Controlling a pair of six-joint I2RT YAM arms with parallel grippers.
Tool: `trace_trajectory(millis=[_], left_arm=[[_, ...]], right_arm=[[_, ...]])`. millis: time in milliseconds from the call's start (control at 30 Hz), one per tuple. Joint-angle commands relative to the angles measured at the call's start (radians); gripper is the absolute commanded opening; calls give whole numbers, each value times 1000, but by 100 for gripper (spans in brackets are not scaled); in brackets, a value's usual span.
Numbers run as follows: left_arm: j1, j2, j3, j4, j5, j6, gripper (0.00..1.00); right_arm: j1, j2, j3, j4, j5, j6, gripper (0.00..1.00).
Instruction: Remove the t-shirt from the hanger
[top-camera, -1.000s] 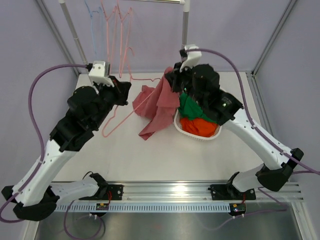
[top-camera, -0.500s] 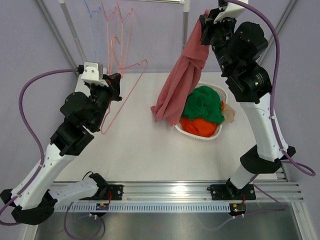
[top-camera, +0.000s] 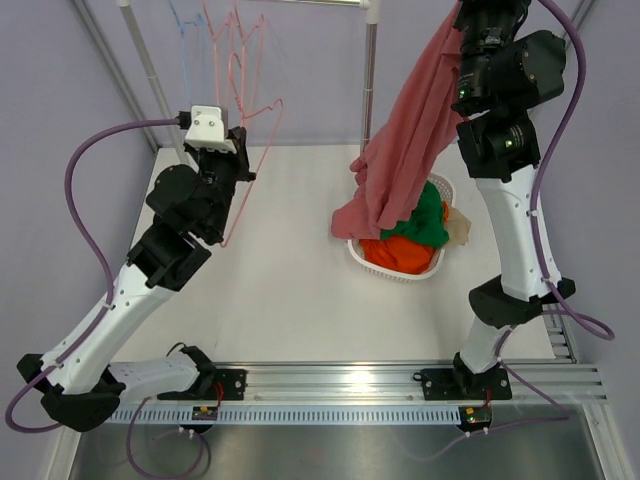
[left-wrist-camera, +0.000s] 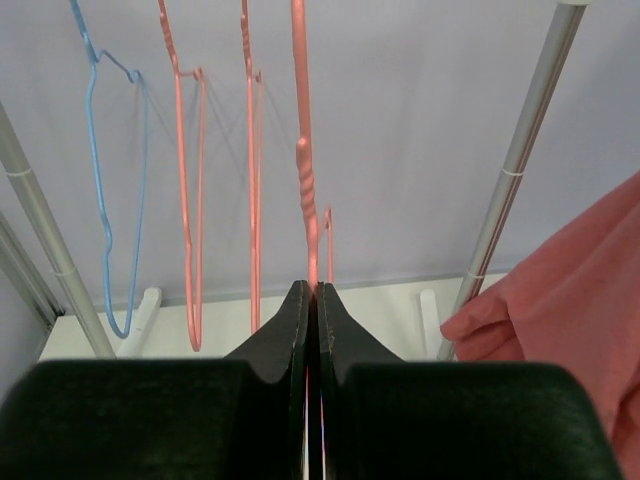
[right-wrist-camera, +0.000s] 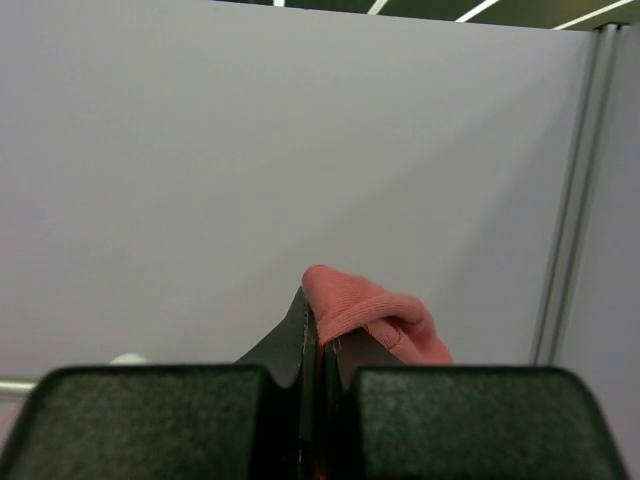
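Note:
The pink-red t-shirt (top-camera: 405, 150) hangs free from my right gripper (top-camera: 463, 18), which is raised high at the top right and shut on a fold of it (right-wrist-camera: 372, 310). The shirt's lower end droops over the white basket (top-camera: 358, 252). My left gripper (top-camera: 243, 150) is shut on a bare pink wire hanger (top-camera: 252, 140), held up at the back left, apart from the shirt. In the left wrist view the hanger's neck (left-wrist-camera: 305, 170) rises from the shut jaws (left-wrist-camera: 313, 292), with the shirt (left-wrist-camera: 570, 310) at the right.
The basket holds green (top-camera: 430, 215) and orange (top-camera: 395, 252) clothes. A rack with a grey pole (top-camera: 371, 70) stands at the back, with several pink hangers (left-wrist-camera: 188, 200) and a blue one (left-wrist-camera: 100, 150) on it. Frame posts stand at the corners.
My right gripper has risen from beside the basket to the top of the view, lifting the shirt off the hanger. My left gripper has lifted the bare hanger toward the rack.

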Motion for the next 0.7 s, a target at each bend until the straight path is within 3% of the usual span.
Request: trace_trajectory(millis=[0,67,100,200,400,567,667], left_arm=[[2,29,48,185,-34,81,0],[5,53,52,236,-12,112,0],[5,59,62,282,-2,139,0],[11,104,124,323,41,167,0],[12,187,262,302,96,172,0],[20,260,348,295,133,196,0],[34,296,401,281,161,188,0]], right_arm=[[-33,-67,-146,119,66,-46,0],[-49,-162,-309,158,85,12,0],[-53,-193,-478,173,92,37,0],[-69,-305,-785,193,115,175,0],[-90,-420,-1250,84,35,621,0],[-90,-341,-1470,24,-53,938,0],[-90,-289,-1527,11,-115,994,0]])
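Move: The basket lies almost straight below the right hand, some 65 cm down and about 6 cm ahead, 1 cm left; inside, the green shirt is 7 cm ahead, 3 right, the orange shirt 1 cm back, 2 left. The right post stands 18 cm ahead, 9 left. From the left hand, the rail's middle is about 28 cm straight ahead and 11 up, the hung pink hangers 27 ahead, 4 left. The right hand, still pinching the pink t-shirt, brings it swiftly down about 50 cm into the basket, easing forward a little on the way and tipping from pointing upward to pointing below level, some 60 degrees in all. Meanwhile the left hand keeps its shut grip on the bare pink hanger and raises it about 11 cm towards the rail, a bit forward and to the right, fingers tilting up. ##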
